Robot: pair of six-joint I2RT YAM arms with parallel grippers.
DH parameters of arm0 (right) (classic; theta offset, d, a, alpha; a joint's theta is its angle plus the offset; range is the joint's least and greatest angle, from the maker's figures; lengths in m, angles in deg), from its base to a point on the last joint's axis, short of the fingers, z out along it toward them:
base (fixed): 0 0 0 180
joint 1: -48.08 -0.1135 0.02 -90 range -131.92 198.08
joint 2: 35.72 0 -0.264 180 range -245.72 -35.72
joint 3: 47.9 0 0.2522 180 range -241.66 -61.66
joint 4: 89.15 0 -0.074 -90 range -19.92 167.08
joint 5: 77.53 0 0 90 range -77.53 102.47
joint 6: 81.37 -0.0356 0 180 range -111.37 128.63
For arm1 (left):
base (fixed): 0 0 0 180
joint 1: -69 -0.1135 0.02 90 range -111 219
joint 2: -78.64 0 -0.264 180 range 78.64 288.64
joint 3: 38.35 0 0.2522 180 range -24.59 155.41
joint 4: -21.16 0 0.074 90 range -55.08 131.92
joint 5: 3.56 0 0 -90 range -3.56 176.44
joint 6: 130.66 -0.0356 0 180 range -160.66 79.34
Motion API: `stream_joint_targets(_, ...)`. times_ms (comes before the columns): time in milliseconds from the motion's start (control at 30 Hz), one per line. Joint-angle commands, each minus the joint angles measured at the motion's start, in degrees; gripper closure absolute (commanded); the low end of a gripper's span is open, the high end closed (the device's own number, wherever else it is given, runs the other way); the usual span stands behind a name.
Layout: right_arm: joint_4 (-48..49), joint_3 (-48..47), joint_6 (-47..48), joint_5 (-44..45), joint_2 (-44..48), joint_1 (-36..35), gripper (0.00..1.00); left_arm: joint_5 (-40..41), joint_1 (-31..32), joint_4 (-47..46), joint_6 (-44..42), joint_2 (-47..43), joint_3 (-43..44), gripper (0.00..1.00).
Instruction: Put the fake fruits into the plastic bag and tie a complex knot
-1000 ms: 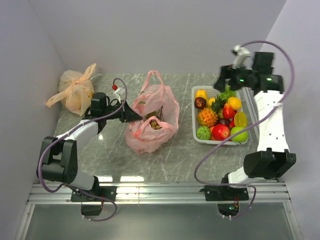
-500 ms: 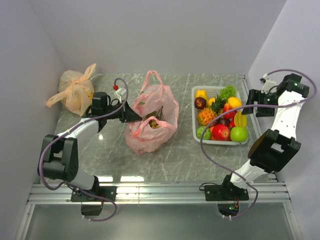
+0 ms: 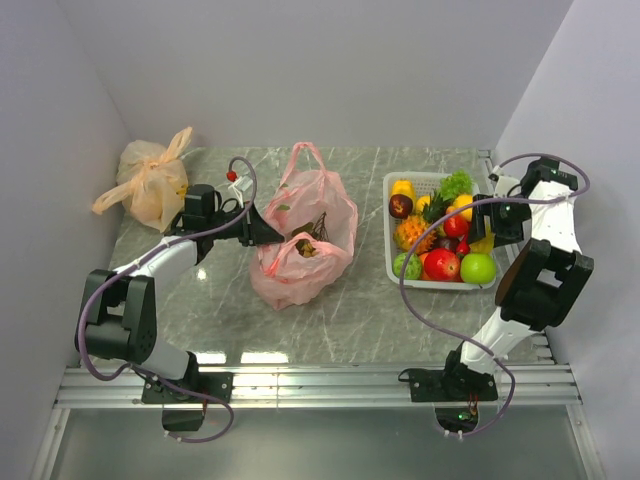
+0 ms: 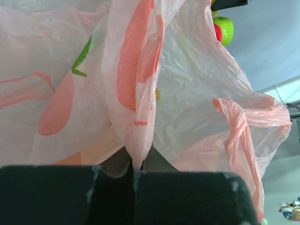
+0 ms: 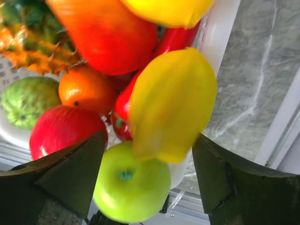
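Observation:
The pink plastic bag point(image 3: 305, 235) lies open at mid-table with a brownish fruit point(image 3: 309, 248) inside. My left gripper point(image 3: 262, 232) is shut on the bag's left rim, the thin film point(image 4: 136, 140) pinched between its fingers. The other fake fruits point(image 3: 440, 240) fill the white basket point(image 3: 388, 182) on the right. Low over the basket's right side, my right gripper point(image 3: 488, 222) is open. In the right wrist view its fingers point(image 5: 75, 173) straddle a yellow fruit point(image 5: 171, 105) and a green apple point(image 5: 131, 183) with no clear gap on either side.
A pale orange knotted bag point(image 3: 150, 185) sits at the back left corner. The basket's right rim point(image 5: 220, 33) stands close to the table's right edge rail point(image 5: 281, 126). Grey walls close in on the left, back and right.
The right arm swung from above the basket out toward the right wall, then came down at the basket's right side. The left gripper and bag have not moved.

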Motion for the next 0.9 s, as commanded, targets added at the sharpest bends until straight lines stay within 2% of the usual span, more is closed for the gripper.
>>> stream_joint_targets(0,3.39,-0.72,-1.28,1.04,-0.51,-0.69,0.21,0.43,-0.12,-0.17,-1.87,-1.40,0.62,1.00)
stream_joint_targets(100,3.83,-1.51,-2.07,0.95,-1.04,-1.13,0.27,0.43,-0.12,-0.52,-1.78,-1.23,-0.09,1.00)
stream_joint_targets(200,4.27,-2.03,-2.60,0.86,-1.65,-1.83,0.40,0.34,-0.12,-0.17,-1.78,-0.97,0.26,1.00)
stream_joint_targets(300,4.27,-2.56,-2.78,0.86,-1.57,-2.18,0.48,0.25,-0.12,1.15,-2.57,-0.70,1.22,1.00)
stream_joint_targets(333,4.18,-2.82,-2.87,0.95,-1.48,-2.10,0.54,0.25,-0.12,1.41,-2.92,-0.53,1.40,1.00)
stream_joint_targets(500,2.78,-4.84,-2.69,1.30,0.45,-2.19,0.69,-0.10,-0.12,1.50,-3.10,-0.09,1.58,1.00)
stream_joint_targets(667,1.63,-8.53,-1.55,-2.29,3.70,-2.19,0.73,0.07,-0.20,0.98,-2.40,0.09,1.49,0.99)
stream_joint_targets(767,-0.12,-13.35,-1.64,-8.78,4.58,-3.32,0.78,-0.01,-0.12,2.29,-3.27,0.09,2.10,1.00)
stream_joint_targets(867,-1.01,-18.88,-2.33,-14.67,5.02,-7.36,0.79,-0.01,-0.20,3.26,-3.98,0.26,2.81,1.00)
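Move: The star fruit is right between my open right fingers, its middle about 2 cm ahead of the hand point and 2 cm lower. From my right hand, the green apple lies roughly 5 cm back and 2 cm left, the red chili about 2 cm ahead and 4 cm left, and the lemon some 8 cm ahead and 4 cm left, all about 3 cm lower. From my left hand, the star fruit is some 44 cm to the right, nearly level in reach and a little lower. I ease my right hand a centimetre or so forward over the basket and a touch lower while the fingers shut from wide to about half, pinching the star fruit from both sides. With it gripped, I pull up, ever faster, some 8 cm and forward about 3 cm, drifting left at the end and tipping the fingers outward. My left hand keeps its hold on the bag's rim. ##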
